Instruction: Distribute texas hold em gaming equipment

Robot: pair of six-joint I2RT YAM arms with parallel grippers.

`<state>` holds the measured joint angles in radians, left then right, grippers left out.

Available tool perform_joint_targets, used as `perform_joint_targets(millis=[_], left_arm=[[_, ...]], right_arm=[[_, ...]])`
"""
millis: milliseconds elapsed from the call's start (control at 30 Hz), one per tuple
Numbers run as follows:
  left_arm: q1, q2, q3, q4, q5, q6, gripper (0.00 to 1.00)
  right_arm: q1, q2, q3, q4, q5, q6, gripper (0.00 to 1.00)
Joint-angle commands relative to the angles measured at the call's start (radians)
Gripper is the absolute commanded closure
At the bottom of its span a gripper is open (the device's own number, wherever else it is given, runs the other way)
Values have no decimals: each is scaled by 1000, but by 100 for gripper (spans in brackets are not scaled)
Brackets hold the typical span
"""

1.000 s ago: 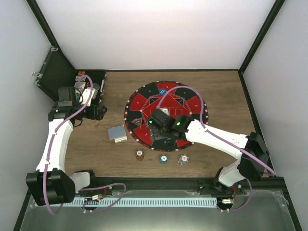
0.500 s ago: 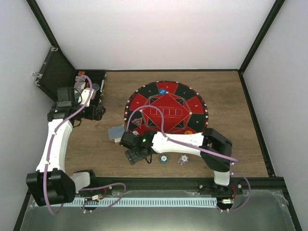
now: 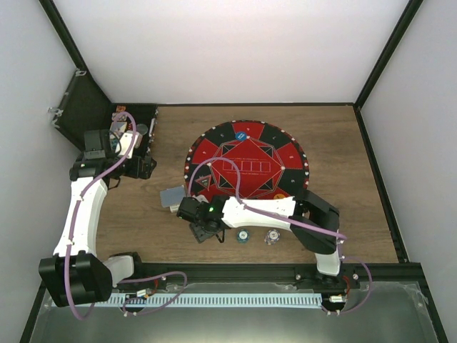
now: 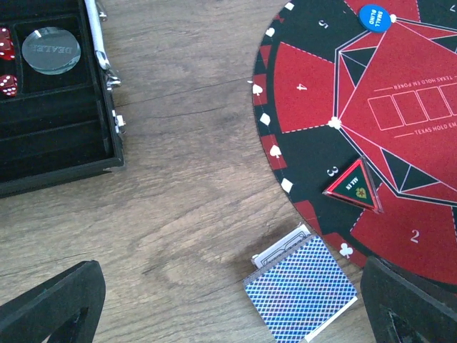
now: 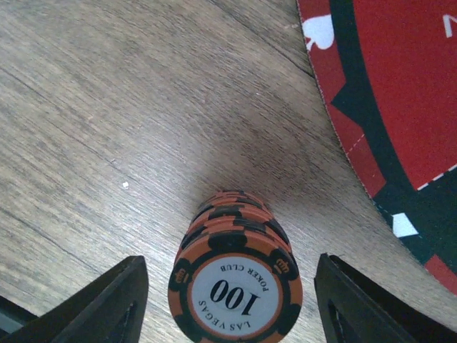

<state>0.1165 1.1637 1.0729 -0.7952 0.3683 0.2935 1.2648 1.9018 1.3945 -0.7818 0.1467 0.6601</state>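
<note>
A stack of orange-and-black poker chips point(image 5: 235, 286), the top one marked 100, stands on the wood just in front of the mat. My right gripper point(image 5: 235, 311) is open and straddles the stack, with a gap on each side between chips and fingers point(image 5: 107, 300). From above, that gripper point(image 3: 206, 229) hides this stack. A blue chip stack point(image 3: 243, 235) and a pale one point(image 3: 272, 236) stand to its right. The deck of cards point(image 4: 300, 291), blue-lattice backs up, lies by the mat's edge point(image 3: 172, 196). My left gripper point(image 4: 228, 318) hangs open above the wood, left of the deck, holding nothing.
The round red-and-black mat point(image 3: 246, 168) carries a blue small-blind button point(image 4: 374, 16) and a triangular all-in marker point(image 4: 353, 187). An open black case point(image 4: 57, 143) at the back left holds a dealer button point(image 4: 51, 49) and red dice point(image 4: 7, 84).
My right arm swung from over the mat to the near left and came down around the orange chip stack, its jaws narrowing a little. The left arm has not moved.
</note>
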Motion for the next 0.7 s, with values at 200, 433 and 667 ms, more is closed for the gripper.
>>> perform_joint_targets(millis=[200, 433, 667], left_arm=[[9, -24, 10, -11, 14, 16, 0], [11, -30, 8, -12, 14, 17, 0], [13, -32, 13, -13, 16, 17, 0]], right_arm=[[-1, 16, 35, -8, 46, 6, 47], [-3, 18, 31, -17, 60, 8, 55], [-3, 5, 43, -23, 67, 10, 68]])
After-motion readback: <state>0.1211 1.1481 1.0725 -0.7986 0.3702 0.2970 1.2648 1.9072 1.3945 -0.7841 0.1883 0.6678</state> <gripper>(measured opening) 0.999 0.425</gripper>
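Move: The orange-and-black stack of 100 chips stands between the right hand's open fingers, its middle within 1 cm of the hand point level-wise and about 1 cm below. The teal chip stack stands roughly 11 cm to the right and 2 cm nearer the base, about as low; the card deck lies some 11 cm ahead and 11 cm to the left, about 3 cm below. From the left hand the 100-chip stack lies about 17 cm back, 21 cm to the right and 16 cm lower. The upper part of the stack of 100 chips is pinched from both sides as the right hand's fingers, pointing steeply down around it, close from roughly two-thirds to under half open and stop against the chips. Meanwhile the hand eases only about 0.5 cm forward, at nearly the same height, with hardly any turn of the wrist. ##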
